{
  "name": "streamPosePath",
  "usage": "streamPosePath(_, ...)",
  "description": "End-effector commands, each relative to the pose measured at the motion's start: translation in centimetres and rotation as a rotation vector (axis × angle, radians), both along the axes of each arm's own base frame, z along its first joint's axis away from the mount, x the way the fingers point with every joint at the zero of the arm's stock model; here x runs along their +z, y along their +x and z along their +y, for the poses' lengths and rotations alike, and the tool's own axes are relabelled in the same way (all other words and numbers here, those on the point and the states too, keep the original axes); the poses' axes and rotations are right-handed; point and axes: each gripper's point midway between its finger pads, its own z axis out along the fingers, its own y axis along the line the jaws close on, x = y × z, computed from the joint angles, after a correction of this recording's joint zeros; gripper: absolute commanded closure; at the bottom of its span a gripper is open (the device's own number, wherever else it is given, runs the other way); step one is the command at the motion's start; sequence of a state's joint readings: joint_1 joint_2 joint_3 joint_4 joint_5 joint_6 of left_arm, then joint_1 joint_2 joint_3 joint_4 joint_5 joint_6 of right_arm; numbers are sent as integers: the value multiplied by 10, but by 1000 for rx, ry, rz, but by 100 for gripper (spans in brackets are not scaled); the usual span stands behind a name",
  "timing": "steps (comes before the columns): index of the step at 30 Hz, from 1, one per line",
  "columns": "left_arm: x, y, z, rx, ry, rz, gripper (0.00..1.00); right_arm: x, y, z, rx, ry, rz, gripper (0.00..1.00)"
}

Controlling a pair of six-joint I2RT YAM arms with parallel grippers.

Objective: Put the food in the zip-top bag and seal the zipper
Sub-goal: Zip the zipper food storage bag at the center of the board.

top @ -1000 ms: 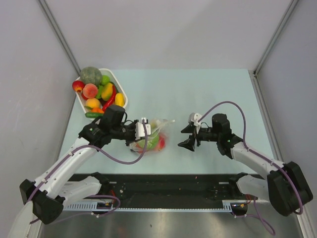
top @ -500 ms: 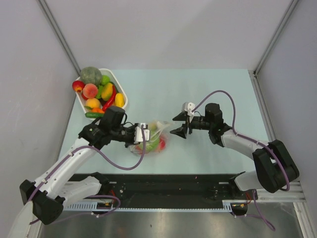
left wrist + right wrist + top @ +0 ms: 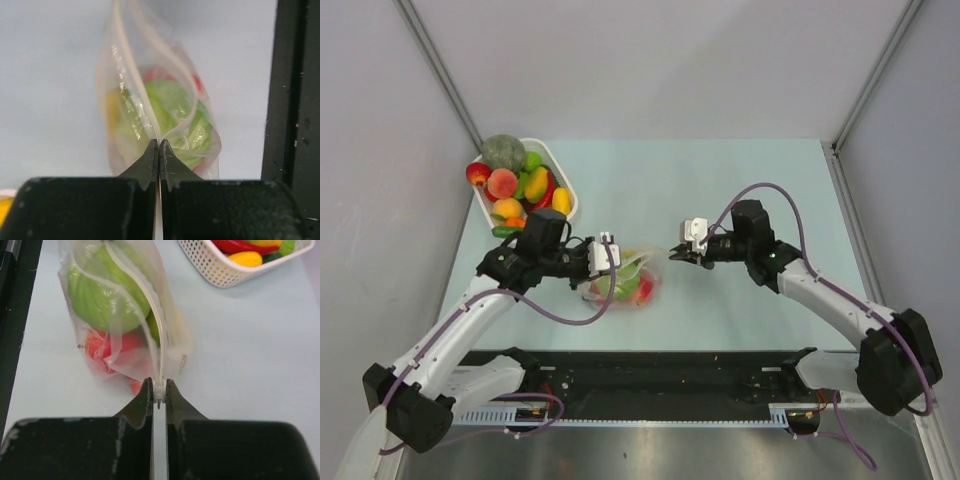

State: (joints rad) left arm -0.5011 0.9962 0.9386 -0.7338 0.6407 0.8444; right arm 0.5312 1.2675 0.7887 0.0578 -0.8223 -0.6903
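The clear zip-top bag [image 3: 628, 282] stands on the table between both arms, holding food: a green round fruit [image 3: 98, 294] and red pieces [image 3: 106, 347]. My left gripper [image 3: 159, 146] is shut on the bag's left mouth edge; in the top view the left gripper [image 3: 615, 260] meets the bag from the left. My right gripper [image 3: 159, 389] is shut on the right end of the zipper [image 3: 152, 310], a small white piece pinched between its tips; the top view shows the right gripper [image 3: 674, 254] at the bag's right corner. Between the two grips the zipper strips bow apart.
A white slotted basket [image 3: 567, 198] at the back left holds more toy fruits and vegetables [image 3: 510, 180]; its corner also shows in the right wrist view as the basket [image 3: 216, 271]. A black rail [image 3: 650, 385] runs along the near table edge.
The right gripper has moved left to the bag's right corner and shut on the zipper end. The left gripper keeps its grip, shifted slightly.
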Motion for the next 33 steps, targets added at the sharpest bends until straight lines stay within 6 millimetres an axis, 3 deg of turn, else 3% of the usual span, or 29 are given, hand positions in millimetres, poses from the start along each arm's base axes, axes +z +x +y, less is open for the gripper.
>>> streamPosePath(1, 29, 37, 4, 161, -32, -81, 96, 40, -6, -12, 26, -88, -140, 100)
streamPosePath(3, 32, 37, 4, 151, -36, -89, 86, 31, -16, -16, 50, -134, -99, 100)
streamPosePath(7, 65, 36, -11, 124, -150, -117, 17, 21, -24, -12, 77, -169, -81, 100)
streamPosePath(10, 86, 32, -31, 99, -200, -110, 2, 22, -27, -6, 86, -176, -61, 100)
streamPosePath(17, 84, 21, -77, 37, -195, -38, 0, 42, -28, -4, 66, -170, -29, 100)
streamPosePath(20, 89, 26, -82, 54, -222, -68, 0, 53, -28, -4, 60, -159, -38, 100)
streamPosePath(26, 91, 12, -78, 18, -246, -89, 0, 53, -31, -5, 71, -162, -46, 100)
streamPosePath(29, 102, 12, -92, 35, -285, -40, 1, 55, -33, -3, 75, -160, -51, 100)
streamPosePath(33, 91, 6, -111, 51, -252, -35, 0, 59, -33, -2, 68, -149, -52, 100)
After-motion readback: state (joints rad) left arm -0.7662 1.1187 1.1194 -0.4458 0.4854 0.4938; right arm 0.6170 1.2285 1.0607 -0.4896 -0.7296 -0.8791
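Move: The zipper's right-hand corner, the next place for the left fingers, is roughly 15 cm to the left hand's right, some 5 cm ahead and about level. The cabbage in the bag is about 4 cm right, 2 cm back and 9 cm below that hand; the red food is 9 cm right, 4 cm back and 12 cm below. The right hand already pinches this corner, with the cabbage 11 cm left, 7 cm back and 9 cm below. Opening wide, the left fingers let go of their stretch of zipper, ease forward a little, then swing up and to the right, about 9 cm across and 8 cm up, over the bag's mouth towards the corner in the right fingers, levelling some 10 degrees. The right hand keeps its pinch, lifting and drawing back roughly 3 cm each while its fingertips tip downward. ##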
